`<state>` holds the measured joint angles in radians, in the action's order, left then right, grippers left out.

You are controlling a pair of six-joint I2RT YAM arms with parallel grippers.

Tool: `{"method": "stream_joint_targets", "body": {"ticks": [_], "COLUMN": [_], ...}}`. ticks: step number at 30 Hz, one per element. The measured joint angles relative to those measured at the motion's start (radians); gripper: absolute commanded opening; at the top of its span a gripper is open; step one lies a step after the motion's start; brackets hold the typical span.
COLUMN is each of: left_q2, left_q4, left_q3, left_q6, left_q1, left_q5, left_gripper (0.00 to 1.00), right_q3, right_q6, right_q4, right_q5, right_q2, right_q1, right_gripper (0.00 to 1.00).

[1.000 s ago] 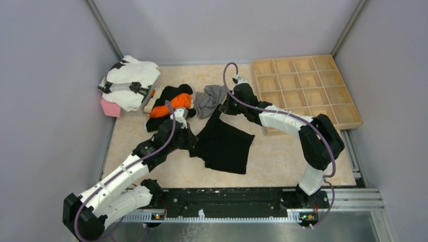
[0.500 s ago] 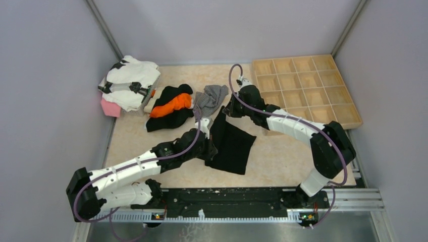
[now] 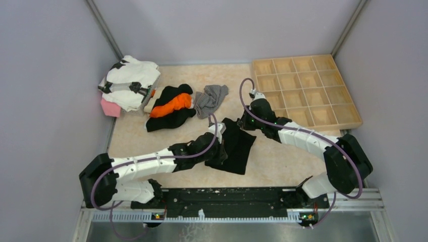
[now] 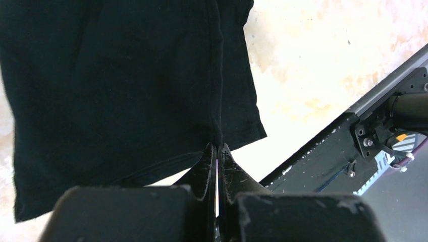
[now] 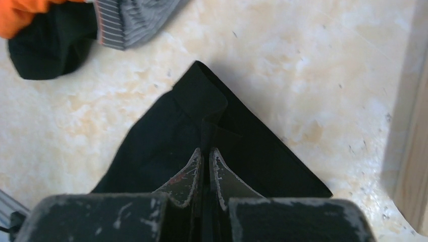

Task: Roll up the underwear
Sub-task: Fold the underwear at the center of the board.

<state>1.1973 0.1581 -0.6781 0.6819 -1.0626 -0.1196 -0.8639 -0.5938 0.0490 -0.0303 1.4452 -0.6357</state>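
Observation:
The black underwear lies half spread on the table in front of the clothes pile, held between both arms. My left gripper is shut on its left hem; in the left wrist view the gripper pinches a fold of the black cloth. My right gripper is shut on the far corner, and the right wrist view shows that gripper clamped on the folded black cloth. The grey striped underwear lies loose farther back, also seen at the top of the right wrist view.
An orange and black garment heap lies left of the grey underwear. A white clothes pile and a pink block sit at the far left. A wooden compartment tray stands at the right. The black rail runs along the near edge.
Both arms have moved right and nearer, folding the black underwear's left side over towards its right side. The cloth has become narrower. Both grippers stayed shut.

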Motion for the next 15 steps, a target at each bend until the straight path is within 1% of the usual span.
{"method": "stream_joint_targets", "body": {"ticks": [8, 15], "left_q2": [0.130, 0.145], "left_q4": [-0.101, -0.151], "left_q3": [0.024, 0.028], "left_q6": [0.000, 0.000], "left_q1": [-0.019, -0.042], "left_q5": [0.041, 0.056], "left_gripper": [0.00, 0.00], "right_q3": [0.093, 0.146], "right_q6": [-0.001, -0.005], "right_q4": [0.012, 0.020], "right_q5": [-0.030, -0.052], "right_q2": [-0.013, -0.062], "right_q1": [0.004, 0.005], "right_gripper": [0.00, 0.00]}}
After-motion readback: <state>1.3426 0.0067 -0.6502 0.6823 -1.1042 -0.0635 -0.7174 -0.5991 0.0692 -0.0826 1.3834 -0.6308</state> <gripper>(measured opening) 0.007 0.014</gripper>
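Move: Each hand already pinches part of the black underwear's upper layer. From the left hand, the lower layer's near-right corner lies about 4 cm back, 7 cm right and 5 cm below; the grey garment is some 24 cm ahead and 6 cm left. For the right hand, the lower layer's waist corner is about 4 cm back, 7 cm right and 5 cm down, with the grey garment 11 cm ahead and 12 cm left, and the wooden tray's middle 14 cm ahead and 28 cm right. Both hands keep their shut grip on the underwear's upper layer and lower it over the right half, easing off near the bottom. The right sinks about 4 cm while drawing some 3 cm back and 3 cm right towards the waist corner; the left goes down some 3 cm, with 2 to 3 cm right and a little back towards the near-right corner. ##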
